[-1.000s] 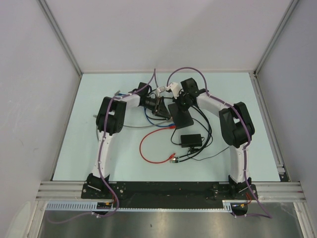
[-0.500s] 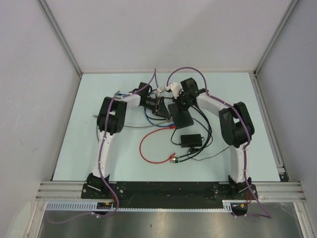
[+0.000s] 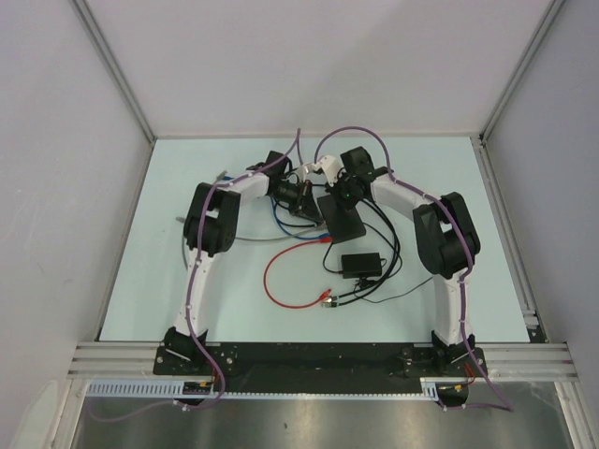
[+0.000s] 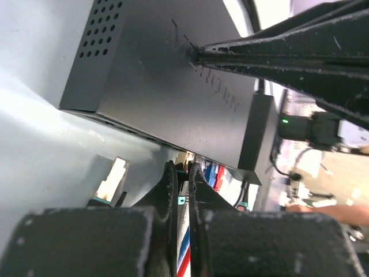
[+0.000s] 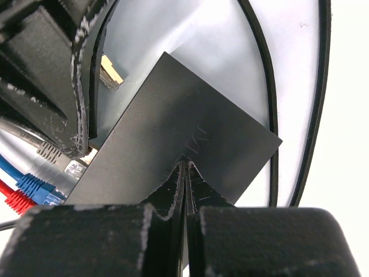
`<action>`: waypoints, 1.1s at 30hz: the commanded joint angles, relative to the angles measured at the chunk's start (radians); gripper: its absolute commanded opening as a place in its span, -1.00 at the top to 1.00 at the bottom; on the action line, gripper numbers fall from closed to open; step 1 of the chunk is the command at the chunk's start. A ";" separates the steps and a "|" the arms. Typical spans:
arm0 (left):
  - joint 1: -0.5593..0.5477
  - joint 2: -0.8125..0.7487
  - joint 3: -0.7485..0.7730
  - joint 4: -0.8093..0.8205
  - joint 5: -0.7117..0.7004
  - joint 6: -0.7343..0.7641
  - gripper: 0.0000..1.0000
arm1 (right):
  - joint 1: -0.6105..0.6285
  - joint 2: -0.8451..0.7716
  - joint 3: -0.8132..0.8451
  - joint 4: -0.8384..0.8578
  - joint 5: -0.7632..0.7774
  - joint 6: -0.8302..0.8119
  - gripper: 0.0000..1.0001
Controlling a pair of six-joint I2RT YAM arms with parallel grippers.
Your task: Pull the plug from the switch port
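Note:
The switch [image 3: 343, 221] is a flat black box lying mid-table between both arms. In the left wrist view its top [image 4: 161, 86] fills the upper middle of the frame and its port edge faces my left gripper [image 4: 180, 167]. That gripper is shut to a narrow gap with a pale plug pinched in it at the port edge. In the right wrist view a clear plug [image 5: 75, 167] on a grey lead sits at that edge, just below the left fingers [image 5: 83, 86]. My right gripper [image 5: 185, 166] is shut, tips pressed on the switch's top.
A loose plug [image 4: 114, 178] lies on the table left of my left fingers. Blue [image 5: 36, 186] and red [image 5: 14, 199] plugs sit by the port edge. A smaller black box [image 3: 361, 264] with thin leads and a red cable loop [image 3: 273, 281] lie nearer the bases.
My left gripper's jaws have closed down from partly open at the switch's port edge. The right gripper stays shut on the switch's top.

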 commanded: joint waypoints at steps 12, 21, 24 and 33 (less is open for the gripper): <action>-0.019 -0.034 0.052 -0.048 -0.191 0.076 1.00 | -0.002 0.154 -0.079 -0.171 0.106 -0.011 1.00; -0.016 -0.044 -0.002 -0.044 -0.110 0.093 1.00 | 0.002 0.155 -0.079 -0.170 0.113 -0.011 1.00; -0.012 -0.040 0.006 -0.047 -0.113 0.093 1.00 | 0.001 0.157 -0.079 -0.170 0.113 -0.011 1.00; -0.006 -0.014 0.044 -0.050 -0.122 0.099 0.10 | 0.004 0.157 -0.079 -0.171 0.116 -0.014 1.00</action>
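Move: The black plug with the green band sits in the switch port right at the closed left fingertips, about 1 cm to the right and 1 cm down. The loose plug lies some 4 cm forward and 1 cm left, the blue plug about 3 cm back and 1 cm right, and the switch's middle about 5 cm right and 1 cm forward. From the right fingertips, which rest on the switch top, the black plug is some 6 cm left, 4 cm back and 2 cm lower. Tip the left fingers about 5 degrees further down at the black plug with a slight roll, then work the almost shut gripper roughly 1 cm forward and up, squeezing fully shut. Dip about 1 cm back down, easing slightly left away from the switch, and open the fingers to about a third around the plug. Keep the shut right fingertips still on the switch top. ##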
